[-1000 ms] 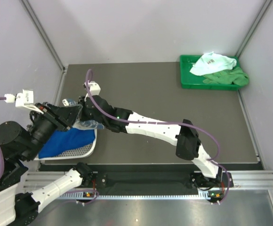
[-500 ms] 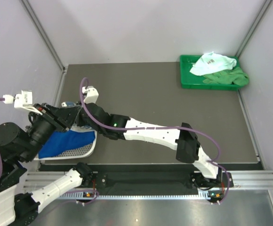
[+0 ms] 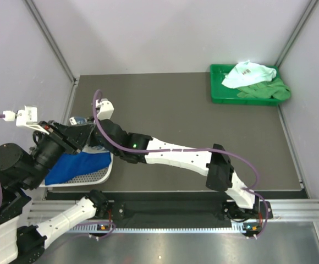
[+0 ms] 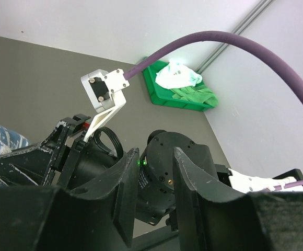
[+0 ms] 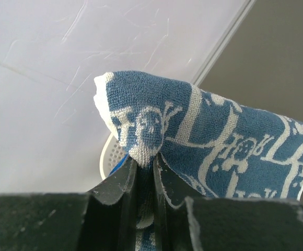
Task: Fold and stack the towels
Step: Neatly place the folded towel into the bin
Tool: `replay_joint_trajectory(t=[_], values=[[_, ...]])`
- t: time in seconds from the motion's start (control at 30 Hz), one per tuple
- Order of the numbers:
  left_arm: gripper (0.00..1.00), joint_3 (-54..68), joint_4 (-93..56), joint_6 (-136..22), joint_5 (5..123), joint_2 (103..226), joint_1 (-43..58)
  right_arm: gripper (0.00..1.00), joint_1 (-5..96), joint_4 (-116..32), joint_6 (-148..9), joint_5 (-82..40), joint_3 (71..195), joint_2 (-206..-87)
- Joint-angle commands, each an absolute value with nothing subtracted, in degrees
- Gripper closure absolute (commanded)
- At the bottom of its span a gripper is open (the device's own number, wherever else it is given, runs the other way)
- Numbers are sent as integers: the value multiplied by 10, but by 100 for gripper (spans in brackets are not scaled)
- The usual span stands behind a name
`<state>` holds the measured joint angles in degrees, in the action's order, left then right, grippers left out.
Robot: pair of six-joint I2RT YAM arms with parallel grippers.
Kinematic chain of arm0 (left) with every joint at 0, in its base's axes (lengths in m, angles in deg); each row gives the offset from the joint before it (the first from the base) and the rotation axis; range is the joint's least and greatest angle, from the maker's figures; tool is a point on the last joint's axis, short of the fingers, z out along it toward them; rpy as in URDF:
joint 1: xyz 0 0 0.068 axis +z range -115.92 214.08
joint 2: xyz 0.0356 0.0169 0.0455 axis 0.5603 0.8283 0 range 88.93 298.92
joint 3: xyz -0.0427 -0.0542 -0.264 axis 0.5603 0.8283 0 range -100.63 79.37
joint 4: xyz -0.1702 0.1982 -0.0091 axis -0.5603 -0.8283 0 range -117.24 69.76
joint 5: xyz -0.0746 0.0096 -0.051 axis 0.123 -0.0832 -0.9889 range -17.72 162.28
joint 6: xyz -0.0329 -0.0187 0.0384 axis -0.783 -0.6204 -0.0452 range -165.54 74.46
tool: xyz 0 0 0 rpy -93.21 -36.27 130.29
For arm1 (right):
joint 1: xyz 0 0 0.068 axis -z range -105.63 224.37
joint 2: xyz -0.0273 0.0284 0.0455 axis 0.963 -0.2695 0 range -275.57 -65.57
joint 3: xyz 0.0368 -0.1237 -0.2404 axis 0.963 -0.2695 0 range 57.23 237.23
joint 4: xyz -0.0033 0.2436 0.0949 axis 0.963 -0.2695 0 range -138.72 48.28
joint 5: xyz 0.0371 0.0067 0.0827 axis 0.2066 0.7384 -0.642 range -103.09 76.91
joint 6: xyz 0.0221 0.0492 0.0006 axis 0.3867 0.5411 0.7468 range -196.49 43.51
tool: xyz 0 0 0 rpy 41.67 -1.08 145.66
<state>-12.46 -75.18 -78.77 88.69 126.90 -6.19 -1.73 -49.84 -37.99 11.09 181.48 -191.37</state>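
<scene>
My right gripper is shut on a bunched edge of a blue towel with white print, which drapes up and to the right of the jaws. Seen from above, that gripper reaches across to the far left, over the white mesh basket holding a royal blue towel. A bit of the printed towel shows there. The left gripper stands open with nothing between its fingers; it sits right against the right wrist. A white towel and a green towel lie far right.
The green tray holding those two towels stands in the back right corner. Grey walls close in the dark table on the left, back and right. The right arm's purple cable arcs over the left wrist view. The basket rim shows behind the right jaws.
The right arm has swung slightly left with the printed towel in its grip. The left arm has hardly moved.
</scene>
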Motion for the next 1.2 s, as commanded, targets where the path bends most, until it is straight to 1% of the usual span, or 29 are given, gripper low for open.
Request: replay_joint_trajectory(t=[0.0, 0.4, 0.63, 0.9, 1.1, 1.17], values=[[63, -140, -744, -780, 889, 1261, -64, 100, -34, -469, -390, 104, 1853, -1879], [63, -138, -742, -779, 890, 1262, -64, 100, -37, -468, -368, 83, 1873, -1920], [63, -131, -739, -780, 888, 1263, -64, 100, -31, -449, -361, 49, 1875, -1948], [63, -117, -730, -777, 893, 1263, -64, 99, -18, -394, -344, -25, 1862, -1989], [63, -101, -720, -774, 898, 1262, -64, 98, 2, -350, -322, -94, 1877, -2035], [63, -97, -717, -774, 899, 1263, -64, 96, 7, -339, -316, -118, 1885, -2057]])
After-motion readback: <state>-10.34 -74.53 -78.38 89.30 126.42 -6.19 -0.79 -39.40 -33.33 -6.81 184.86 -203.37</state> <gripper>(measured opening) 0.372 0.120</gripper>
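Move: The right hand already holds the folded blue-and-white towel by its edge. The middle of the white bin lies about 13 cm to its left, some 3 cm farther out and roughly 25 cm below. The blue towel in the bin is about 11 cm to the left, level fore and aft and some 26 cm down. From the left hand, which holds nothing, the bin's middle is about 10 cm ahead, 18 cm left and 42 cm below. Keeping its pinch on the folded towel, the right hand first eases back and a little up, then swings left and sinks beside and below the waiting left gripper, ending about 6 cm farther left, 6 cm lower and 3 cm nearer the base. On the way the wrist turns some 15 degrees counter-clockwise and the fingers dip slightly, carrying the towel in over the white bin, with the fingers staying shut. ##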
